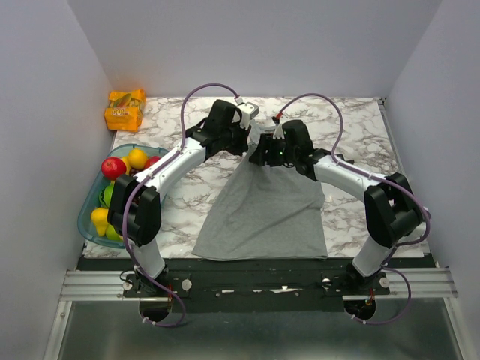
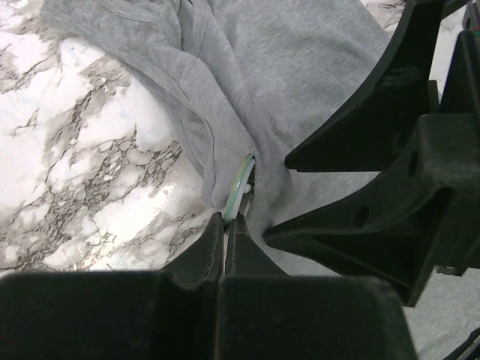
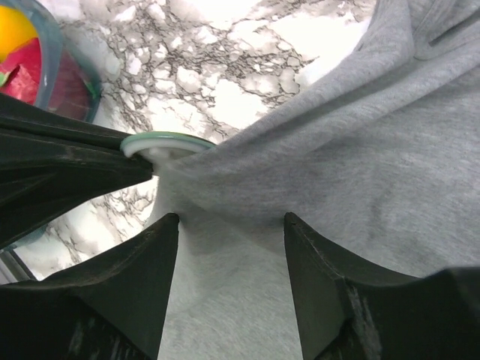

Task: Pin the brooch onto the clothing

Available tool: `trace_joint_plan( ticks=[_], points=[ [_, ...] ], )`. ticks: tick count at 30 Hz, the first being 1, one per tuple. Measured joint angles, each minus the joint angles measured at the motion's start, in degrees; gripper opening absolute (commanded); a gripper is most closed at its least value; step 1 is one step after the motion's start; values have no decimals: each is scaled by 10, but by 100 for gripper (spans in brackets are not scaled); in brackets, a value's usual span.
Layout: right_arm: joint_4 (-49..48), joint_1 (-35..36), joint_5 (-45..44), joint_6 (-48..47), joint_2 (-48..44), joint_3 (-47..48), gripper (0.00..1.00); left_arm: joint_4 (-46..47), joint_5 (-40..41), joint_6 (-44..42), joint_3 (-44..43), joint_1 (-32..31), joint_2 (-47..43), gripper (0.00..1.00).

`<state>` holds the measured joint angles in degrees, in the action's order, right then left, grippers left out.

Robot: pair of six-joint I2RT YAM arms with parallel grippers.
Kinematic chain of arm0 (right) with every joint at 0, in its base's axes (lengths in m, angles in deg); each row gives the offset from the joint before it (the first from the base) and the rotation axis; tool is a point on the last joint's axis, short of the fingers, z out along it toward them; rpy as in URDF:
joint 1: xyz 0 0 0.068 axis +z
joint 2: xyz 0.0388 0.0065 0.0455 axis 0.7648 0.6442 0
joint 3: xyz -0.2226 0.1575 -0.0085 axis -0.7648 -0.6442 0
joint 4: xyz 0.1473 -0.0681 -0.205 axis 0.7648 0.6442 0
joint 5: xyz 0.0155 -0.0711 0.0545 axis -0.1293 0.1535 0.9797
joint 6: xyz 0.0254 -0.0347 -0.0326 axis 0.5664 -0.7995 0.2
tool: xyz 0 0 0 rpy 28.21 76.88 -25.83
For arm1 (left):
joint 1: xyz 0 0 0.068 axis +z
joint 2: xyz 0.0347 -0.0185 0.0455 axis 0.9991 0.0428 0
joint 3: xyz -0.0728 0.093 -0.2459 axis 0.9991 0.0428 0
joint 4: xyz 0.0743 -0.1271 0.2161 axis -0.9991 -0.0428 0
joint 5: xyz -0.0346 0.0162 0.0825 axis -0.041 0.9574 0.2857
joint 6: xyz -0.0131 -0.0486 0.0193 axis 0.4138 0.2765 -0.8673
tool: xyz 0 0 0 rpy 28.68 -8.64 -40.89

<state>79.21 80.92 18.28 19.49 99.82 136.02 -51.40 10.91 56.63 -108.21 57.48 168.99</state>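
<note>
The clothing [image 1: 262,214] is a light-grey tank top spread on the marble table, its upper end bunched where both arms meet. My left gripper [image 2: 227,219] is shut on the brooch [image 2: 240,186], which shows edge-on as a green-white rim pressed against a fold of the clothing [image 2: 300,67]. In the right wrist view the brooch [image 3: 169,141] sits at the cloth's edge, held by the left gripper's dark fingers [image 3: 67,161]. My right gripper [image 3: 231,217] is open, its fingertips [image 3: 169,225] standing astride a raised ridge of the clothing [image 3: 345,150]. From above the brooch is hidden under the grippers [image 1: 262,146].
A blue-green bowl [image 1: 88,217] of fruit stands at the table's left edge, and its rim [image 3: 45,75] shows in the right wrist view. An orange snack packet [image 1: 124,109] lies at the back left corner. White walls close in three sides.
</note>
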Motion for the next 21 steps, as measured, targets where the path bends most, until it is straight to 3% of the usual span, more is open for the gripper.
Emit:
trace_joint_plan(
  ticks=[10, 21],
  points=[
    [-18, 0, 4, -8, 17, 0, 34, 0, -7, 2, 0, 0, 0, 0],
    [-35, 0, 15, -8, 19, -4, 14, 0, -11, 5, 0, 4, -1, 0]
  ],
)
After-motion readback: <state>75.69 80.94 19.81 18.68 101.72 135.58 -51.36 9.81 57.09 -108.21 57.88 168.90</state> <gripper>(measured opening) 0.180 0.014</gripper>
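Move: The fold of clothing that the open right fingers straddle lies about 1 cm ahead of the right hand, 1 cm to its left and 1 cm below. The brooch, already held in the clothing by the left fingertips, is some 1 cm ahead and 3 cm left, nearly level. The collar lies roughly 9 cm ahead, 4 cm right and 6 cm lower. From the left hand the fold is about 3 cm to the right, level front to back, 1 cm down. The right fingertips close on the fold of clothing just right of the brooch, their gap shrinking from about two-thirds open to nearly shut. The right hand dips about 1 cm onto the cloth, then eases up slightly while edging under 1 cm left and forward towards the brooch. The left hand stays in place and keeps its pinch on the brooch. ##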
